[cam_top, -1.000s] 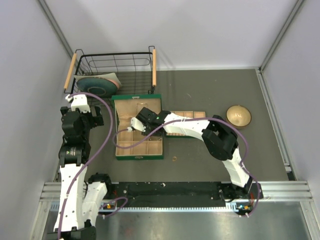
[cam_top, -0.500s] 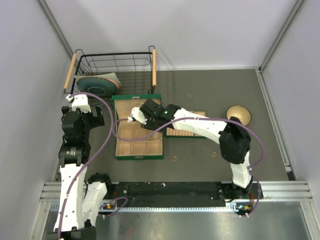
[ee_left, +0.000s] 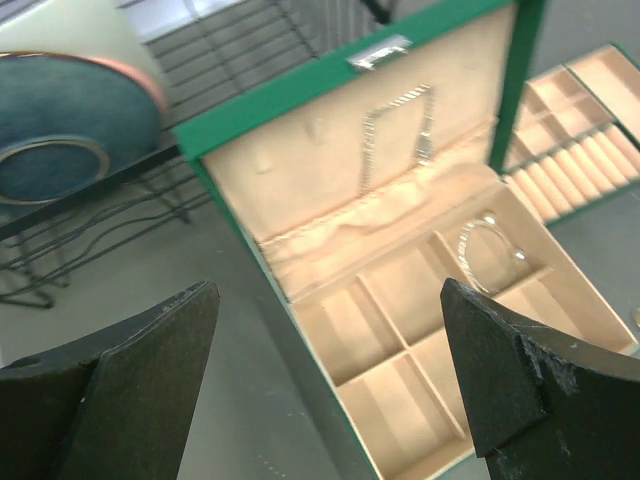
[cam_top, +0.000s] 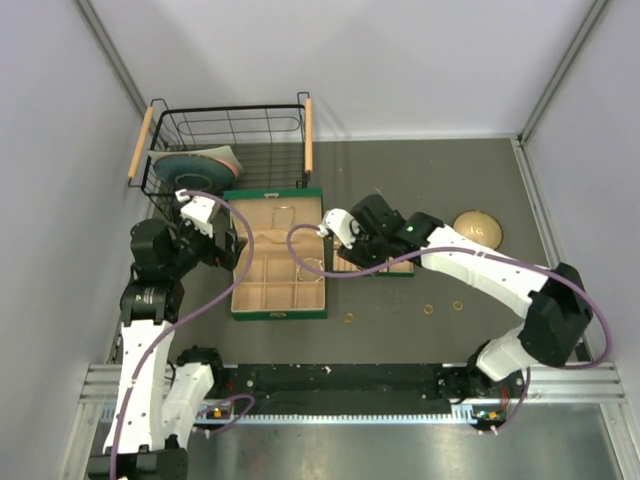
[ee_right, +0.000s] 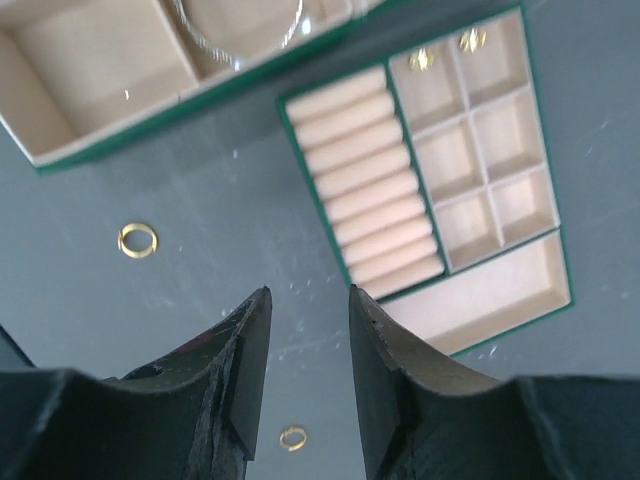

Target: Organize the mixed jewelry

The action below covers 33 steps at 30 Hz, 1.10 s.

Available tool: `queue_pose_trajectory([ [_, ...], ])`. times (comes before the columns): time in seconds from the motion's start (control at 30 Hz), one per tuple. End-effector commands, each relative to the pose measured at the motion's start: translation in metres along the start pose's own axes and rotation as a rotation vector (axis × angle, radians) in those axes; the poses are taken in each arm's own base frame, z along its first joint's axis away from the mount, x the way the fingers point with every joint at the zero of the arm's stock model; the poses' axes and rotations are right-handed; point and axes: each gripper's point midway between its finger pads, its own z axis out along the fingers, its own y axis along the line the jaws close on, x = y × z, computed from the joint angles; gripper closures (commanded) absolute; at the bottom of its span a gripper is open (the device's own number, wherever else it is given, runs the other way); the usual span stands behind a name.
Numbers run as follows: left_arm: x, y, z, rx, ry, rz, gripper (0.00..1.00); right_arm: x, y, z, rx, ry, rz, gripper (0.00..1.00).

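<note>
The green box lies open, and a thin silver bracelet rests in one of its beige compartments, also seen in the right wrist view. Three small gold rings lie loose on the table: one just right of the box's front right corner and two more further right. My right gripper hovers at the front edge of the ring tray. Its jaws are partly open and hold nothing; two rings lie below. My left gripper stands wide open at the box's left edge, empty.
A silver chain hangs on the box's raised lid. The tray has padded rolls and small cells, two holding gold bits. A wire basket with a blue-green plate stands behind the box. A tan bowl sits far right.
My right gripper has drawn back rightwards from over the box to the tray's front edge. My left gripper has swung right, towards the box's left edge.
</note>
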Motion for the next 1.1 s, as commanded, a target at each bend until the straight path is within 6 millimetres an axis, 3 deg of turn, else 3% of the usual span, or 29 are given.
queue_pose_trajectory([
  [0.0, -0.003, -0.044, -0.003, 0.259, -0.03, 0.069, 0.01, 0.035, -0.002, -0.017, -0.011, -0.002, 0.059, 0.62],
  [0.07, 0.0, -0.05, -0.005, 0.296, -0.022, 0.075, 0.01, 0.055, 0.0, -0.021, -0.01, 0.014, 0.059, 0.6],
  [0.23, 0.004, -0.055, -0.002, 0.329, -0.011, 0.057, 0.01, 0.066, 0.027, -0.014, -0.131, 0.003, 0.07, 0.58],
  [0.5, -0.008, -0.022, 0.01, 0.137, -0.034, -0.01, 0.01, 0.055, 0.068, 0.012, -0.235, -0.034, 0.025, 0.58],
  [0.83, -0.003, 0.017, 0.017, -0.085, -0.03, -0.077, 0.01, 0.045, 0.114, 0.035, -0.313, -0.023, -0.041, 0.62],
  [1.07, -0.003, 0.039, 0.013, -0.214, -0.032, -0.098, 0.01, 0.044, 0.117, 0.051, -0.3, 0.007, -0.044, 0.67],
])
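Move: The right hand, empty, hangs over the near edge of the small organizer; the gold ring it goes for lies about 9 cm back, 4 cm to its left and some 13 cm below. The organizer's middle is about 7 cm ahead and 1 cm right, the open jewelry box's middle some 5 cm ahead and 20 cm left, and a second ring about 7 cm back and 13 cm right. From the left hand the gold ring is roughly 9 cm back, 21 cm right and 24 cm below. The right hand comes back about 11 cm and sinks some 9 cm from the organizer towards the gold ring beside the box's near right corner, bowing out about 6 cm to its right before swinging back left, while the fingers tip steeper down, the wrist turns slightly counter-clockwise, and the gap stays partly open without touching the ring. The left hand, wide open and empty, swings about 4 cm right and a little back, then returns left and forward, its wrist turning clockwise and back again. ##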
